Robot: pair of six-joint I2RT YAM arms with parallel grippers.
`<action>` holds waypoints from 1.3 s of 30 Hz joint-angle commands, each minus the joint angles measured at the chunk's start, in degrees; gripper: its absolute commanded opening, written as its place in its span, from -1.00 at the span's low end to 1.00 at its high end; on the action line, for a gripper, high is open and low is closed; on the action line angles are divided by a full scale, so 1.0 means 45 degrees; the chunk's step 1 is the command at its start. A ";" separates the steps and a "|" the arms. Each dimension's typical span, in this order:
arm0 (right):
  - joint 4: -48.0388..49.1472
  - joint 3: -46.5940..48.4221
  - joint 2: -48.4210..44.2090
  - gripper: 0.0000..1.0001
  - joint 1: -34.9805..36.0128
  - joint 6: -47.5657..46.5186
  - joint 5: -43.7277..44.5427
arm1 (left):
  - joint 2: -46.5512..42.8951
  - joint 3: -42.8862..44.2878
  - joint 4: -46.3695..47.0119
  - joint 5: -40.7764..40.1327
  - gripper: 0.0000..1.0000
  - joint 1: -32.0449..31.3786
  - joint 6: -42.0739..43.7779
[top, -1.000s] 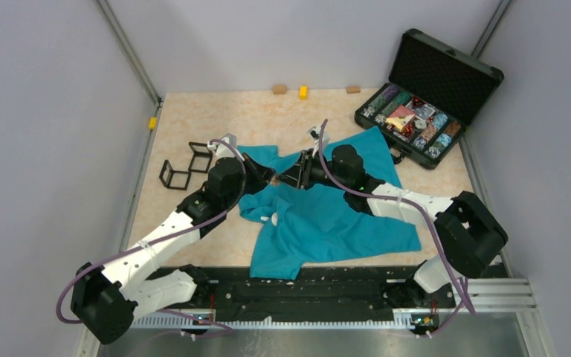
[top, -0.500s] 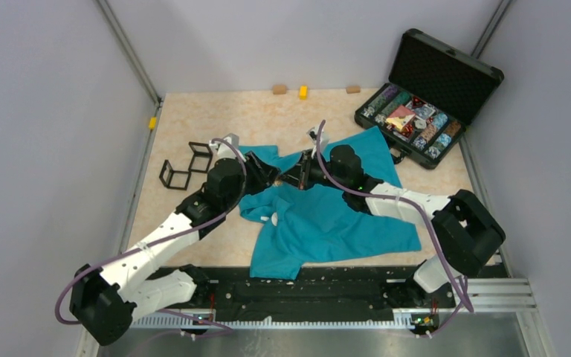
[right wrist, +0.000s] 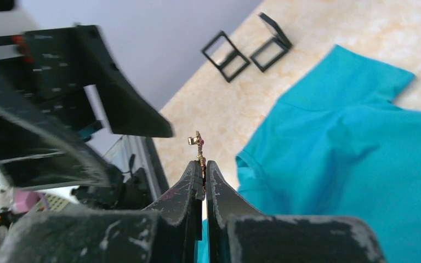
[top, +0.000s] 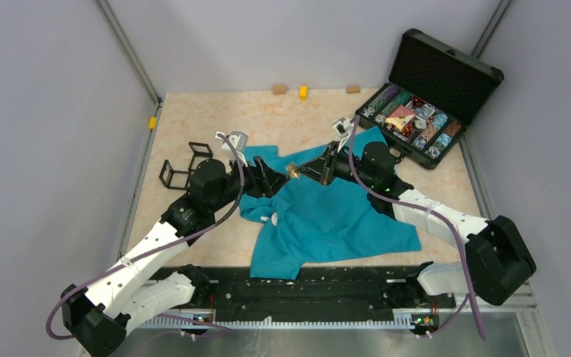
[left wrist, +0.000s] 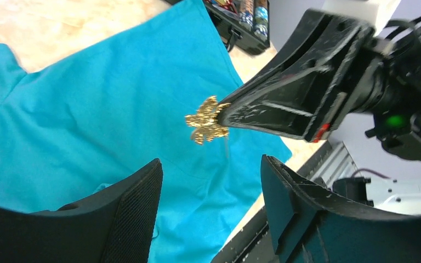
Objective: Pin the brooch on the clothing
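Observation:
The brooch [top: 294,171] is a tiny gold piece with pink-red specks, held in the air above the clothing. My right gripper [top: 298,170] is shut on its lower end, so the brooch [right wrist: 198,145] sticks out past the tips of the right gripper [right wrist: 204,163]. The left wrist view shows the brooch [left wrist: 205,120] at the tip of the right gripper [left wrist: 223,115]. My left gripper [left wrist: 211,164] is open and empty, a short way from the brooch, and sits left of it [top: 270,181]. The clothing [top: 327,219], a teal-blue T-shirt, lies crumpled on the table under both grippers.
An open black case [top: 416,123] of multicoloured trinkets stands at the back right, touching the shirt's sleeve. Two black square frames [top: 186,165] lie left of the shirt. Small blocks [top: 302,91] sit along the far edge. A black rail [top: 312,286] runs along the near edge.
My left gripper opened and rose a little. My right gripper shut on the brooch and carried it slightly right and away from the left jaws.

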 commanded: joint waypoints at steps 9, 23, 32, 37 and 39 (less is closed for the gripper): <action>0.0237 0.0428 -0.1685 -1.00 -0.0141 -0.0843 -0.3271 | 0.0088 0.0259 0.1633 0.3706 0.05 0.0570 0.0093; 0.1527 0.0332 -0.1517 -1.00 -0.0141 0.0023 -0.4254 | 0.0577 -0.0081 0.2502 0.5322 -0.16 0.0569 -0.0382; 0.1574 0.0410 -0.1519 -1.00 -0.0141 0.0028 -0.4303 | 0.0419 -0.0192 0.1983 0.5642 -0.15 0.0564 0.0003; 0.1526 0.0448 -0.1503 -1.00 -0.0160 0.0022 -0.4372 | 0.0366 -0.0306 0.1950 0.5542 -0.38 0.0570 0.0094; 0.1501 0.0450 -0.1501 -1.00 -0.0161 0.0025 -0.4389 | 0.0381 -0.0310 0.1969 0.5607 -0.41 0.0570 0.0094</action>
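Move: The gold brooch, still pinched in the right fingertips, is about 3 cm ahead, 4 cm right and 3 cm below the left hand; from the right hand it sits roughly 2 cm left and 1 cm ahead. The open gap of the left fingers is 6 cm left, 2 cm back and 3 cm above the right hand. Some 20 cm under the left hand, a white disc lies 3 cm left and 2 cm back, and the clothing's middle 14 cm right and 5 cm ahead. Back nearly 7 cm and up about 5, the right hand carries the brooch, turning some 20 degrees counter-clockwise, then holds still with its grip kept. The left hand also draws back about 4 cm and goes right towards the brooch, rising a little and swinging clockwise, its fingers narrowing from wide open to around a third as their tips come either side of the brooch. ##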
